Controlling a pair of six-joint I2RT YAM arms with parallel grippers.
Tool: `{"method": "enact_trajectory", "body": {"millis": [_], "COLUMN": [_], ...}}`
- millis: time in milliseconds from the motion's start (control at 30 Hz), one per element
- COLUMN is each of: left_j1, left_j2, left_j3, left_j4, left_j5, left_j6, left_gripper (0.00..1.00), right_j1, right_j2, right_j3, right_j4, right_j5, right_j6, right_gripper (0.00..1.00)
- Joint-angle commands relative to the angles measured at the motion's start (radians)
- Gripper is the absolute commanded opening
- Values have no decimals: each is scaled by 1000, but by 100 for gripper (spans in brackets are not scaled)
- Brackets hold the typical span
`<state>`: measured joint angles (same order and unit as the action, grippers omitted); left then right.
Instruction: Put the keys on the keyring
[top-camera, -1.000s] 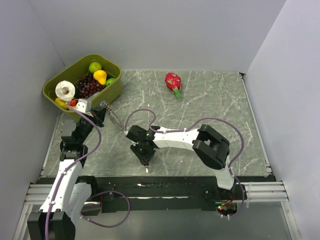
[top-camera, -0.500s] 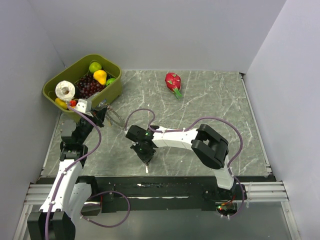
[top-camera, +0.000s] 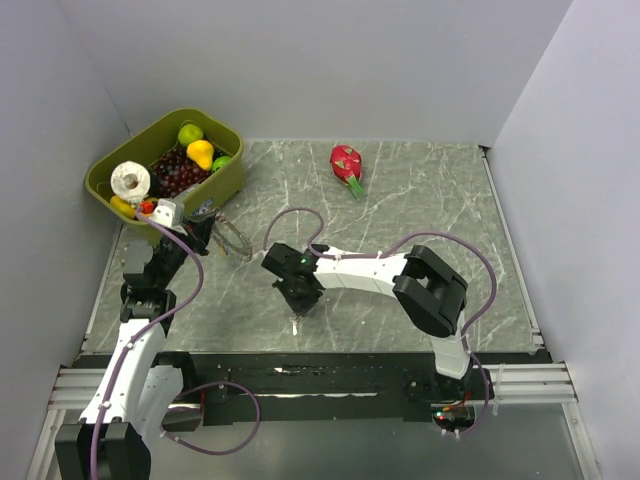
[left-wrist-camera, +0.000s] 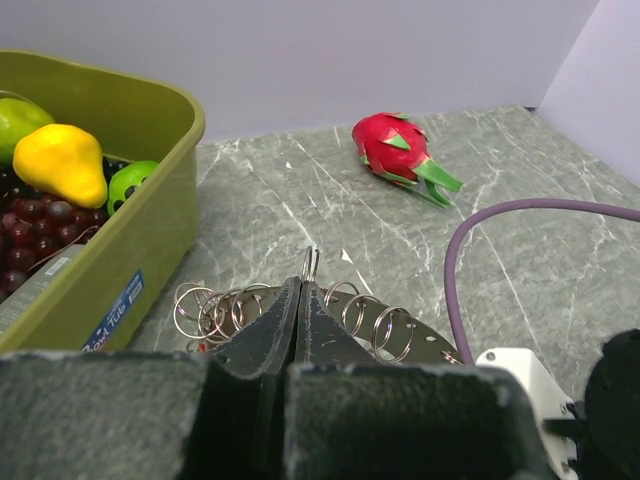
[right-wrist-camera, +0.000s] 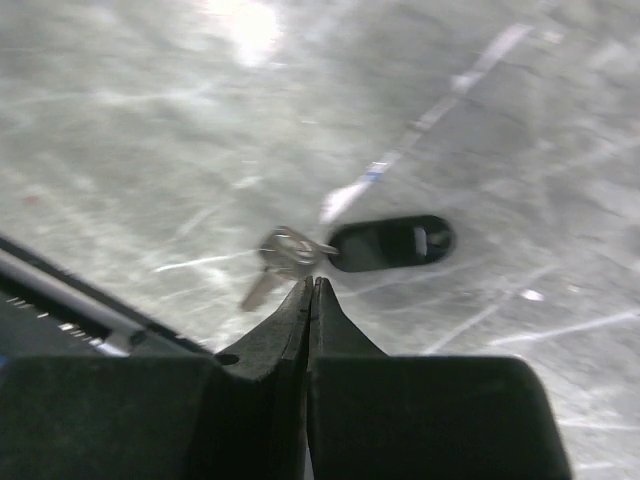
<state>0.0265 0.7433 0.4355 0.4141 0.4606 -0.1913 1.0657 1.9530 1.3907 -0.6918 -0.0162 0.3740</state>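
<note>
My left gripper (top-camera: 207, 232) (left-wrist-camera: 298, 285) is shut on the keyring (top-camera: 233, 238) (left-wrist-camera: 420, 341). The keyring is a dull metal hoop carrying several small wire rings, held well above the table beside the bin. My right gripper (top-camera: 299, 308) (right-wrist-camera: 312, 282) is shut low over the near middle of the table. A silver key (top-camera: 294, 326) (right-wrist-camera: 392, 243) joined by a small silver ring to a black fob sticks out just past its tips. The tips meet at the edge of that small ring.
An olive bin (top-camera: 227, 188) (left-wrist-camera: 150, 230) of toy fruit stands at the back left, close to the keyring. A red dragon fruit (top-camera: 346, 165) (left-wrist-camera: 397, 152) lies at the back centre. The right arm's purple cable (left-wrist-camera: 455, 270) loops near the keyring.
The right gripper closed at the key, then shifted right and away from the table's near edge, and the key moved with it. The left gripper and the keyring barely moved.
</note>
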Motion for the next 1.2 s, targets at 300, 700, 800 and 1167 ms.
{"method": "enact_trajectory", "body": {"millis": [300, 700, 800, 1167], "left_j1": [0, 0, -2, -2], "left_j2": [-59, -59, -64, -55], "left_j3": [-21, -23, -27, -29], "left_j4": [131, 137, 141, 144], "left_j5": [66, 55, 47, 53], "left_j6": [-7, -10, -14, -14], "left_gripper": [1, 1, 1, 1], "right_j1": [-85, -58, -36, -21], "right_j2": [-158, -137, -128, -89], "right_j3": [-93, -45, -68, -58], "right_j4": [23, 29, 83, 113], "right_j5": [21, -80, -117, -21], "right_j6": [16, -135, -176, -231], "right_gripper": [0, 0, 9, 66]}}
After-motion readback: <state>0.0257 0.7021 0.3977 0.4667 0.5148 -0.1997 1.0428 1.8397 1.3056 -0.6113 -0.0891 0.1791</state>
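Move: For the right hand the key lies almost under the shut fingertips, about 2 cm to the left, 1 cm back and 2 cm below. The black tag joined to it is some 2 cm ahead and 2 cm to the right, at the same height. The keyring hangs from the left hand, roughly 12 cm ahead of the right hand, 14 cm left and 19 cm up. From the left hand the key is some 14 cm back, 17 cm right and 25 cm down. Rightward and forward, then up, the right hand swings away from the key and tag with its fingers still shut, about 6 cm in all. It then turns back left and rearward to hover over them, some 2 cm higher than before, rolling a little and turning about 10 degrees counter-clockwise while the fingers open roughly two thirds. The left hand keeps its pinch on the keyring, easing about 1.5 cm back and right. ##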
